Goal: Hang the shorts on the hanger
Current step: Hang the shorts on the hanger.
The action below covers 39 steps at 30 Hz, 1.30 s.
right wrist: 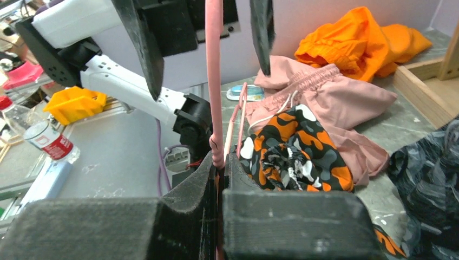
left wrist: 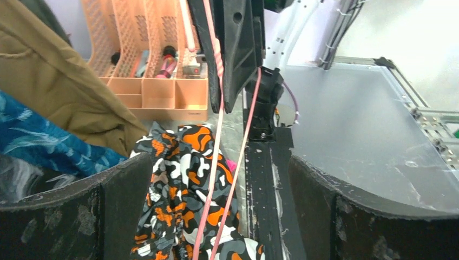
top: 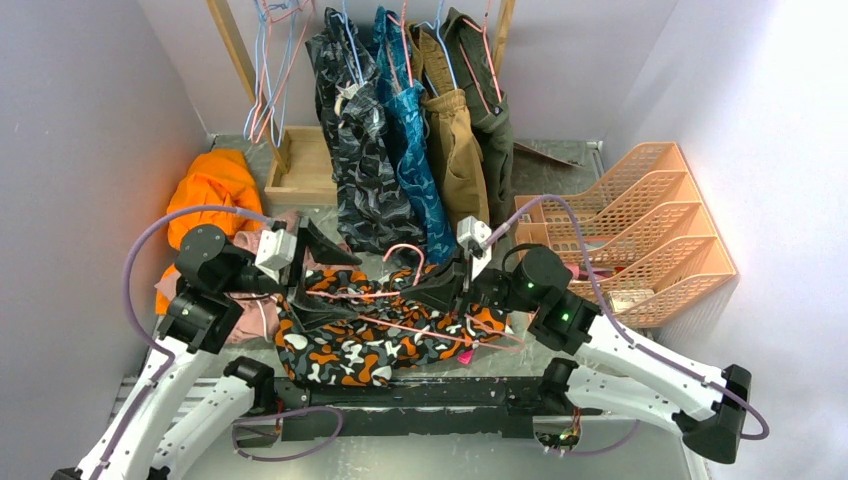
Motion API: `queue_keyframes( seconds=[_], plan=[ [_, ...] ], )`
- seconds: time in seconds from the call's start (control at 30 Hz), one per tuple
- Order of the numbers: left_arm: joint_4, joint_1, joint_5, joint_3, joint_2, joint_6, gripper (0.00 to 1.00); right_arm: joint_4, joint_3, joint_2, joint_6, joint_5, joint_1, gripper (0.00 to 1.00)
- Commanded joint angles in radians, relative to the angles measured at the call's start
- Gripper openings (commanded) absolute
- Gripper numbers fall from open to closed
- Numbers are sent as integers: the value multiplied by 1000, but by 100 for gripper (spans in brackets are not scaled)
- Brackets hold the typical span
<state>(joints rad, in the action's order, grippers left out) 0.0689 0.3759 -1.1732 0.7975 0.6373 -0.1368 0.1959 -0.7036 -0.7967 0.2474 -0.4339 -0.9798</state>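
Observation:
The shorts [top: 380,345], in an orange, black, white and grey blotch print, lie bunched on the table between the two arms. The thin pink hanger [top: 400,322] is held in the air well above them, with its hook toward the back. My right gripper [top: 447,285] is shut on the hanger's wire [right wrist: 215,108], which comes up from between its closed fingers [right wrist: 189,189]. My left gripper [top: 325,280] stands open just left of the hanger, and its fingers [left wrist: 76,216] straddle both pink wires [left wrist: 208,200] without touching them.
Several garments [top: 400,130] hang from a rack at the back, beside light-blue hangers [top: 270,60] and a wooden tray [top: 300,165]. An orange garment [top: 210,190] and plain pink shorts [right wrist: 330,103] lie at the left. A peach file organizer [top: 640,230] stands at the right.

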Motion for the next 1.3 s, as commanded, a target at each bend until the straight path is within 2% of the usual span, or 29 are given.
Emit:
queue_keyframes(
  seconds=[0.0, 0.13, 0.2, 0.47, 0.63, 0.7, 0.77, 0.83, 0.87, 0.9, 0.93, 1.0, 1.13, 1.27],
  plan=[
    [64, 41, -69, 24, 35, 118, 99, -2, -77, -39, 0, -90, 5, 0],
    [119, 87, -35, 20, 87, 172, 100, -8, -96, -80, -5, -123, 5, 0],
    [145, 106, -9, 22, 114, 200, 95, 0, -101, -91, -6, -132, 4, 0],
    [218, 166, 66, 51, 192, 274, 54, -53, -135, -115, -50, -136, 5, 0],
    [250, 196, 109, 61, 228, 304, 41, -73, -141, -114, -51, -134, 5, 0],
    [252, 204, 120, 59, 237, 308, 27, -90, -146, -112, -53, -134, 3, 0],
    [251, 212, 136, 60, 241, 309, 8, -118, -155, -112, -57, -131, 4, 0],
    [249, 217, 154, 58, 237, 310, 7, -171, -174, -113, -58, -110, 5, 0],
    [250, 222, 166, 60, 233, 315, 7, -219, -193, -116, -59, -102, 4, 3],
    [252, 225, 179, 64, 229, 317, 7, -281, -221, -124, -66, -92, 5, 16],
    [256, 224, 187, 67, 225, 322, 7, -353, -271, -136, -81, -84, 5, 34],
    [268, 228, 191, 79, 219, 336, 7, -497, -355, -178, -104, -68, 6, 48],
    [308, 232, 182, 106, 228, 367, 7, -684, -437, -226, -123, -79, 5, 53],
    [314, 243, 167, 111, 240, 379, 7, -718, -439, -227, -127, -77, 5, 52]
  ],
)
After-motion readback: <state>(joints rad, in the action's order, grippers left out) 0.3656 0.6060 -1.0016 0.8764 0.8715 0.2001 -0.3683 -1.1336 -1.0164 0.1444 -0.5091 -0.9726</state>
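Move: The left hand, open and pointing right, has the pink hanger's left shoulder about 5 cm to its right and 6 cm below, level in reach. The neck under the hook is some 7 cm to its right and 2 cm lower; the camo shorts lie on the table roughly 30 cm below, 4 cm ahead and 4 cm right. The right hand already pinches that neck, with the left shoulder about 2 cm left and 4 cm below. The left fingers close around the hanger's left shoulder and pinch it beside the neck, after the hand sinks about 6 cm and slides some 4 cm right towards the right hand, its fingertips tipping down a little. The right hand keeps its grip while drifting a couple of centimetres left, then opens about halfway and rises slightly, its fingers tipping down some 15 degrees. ##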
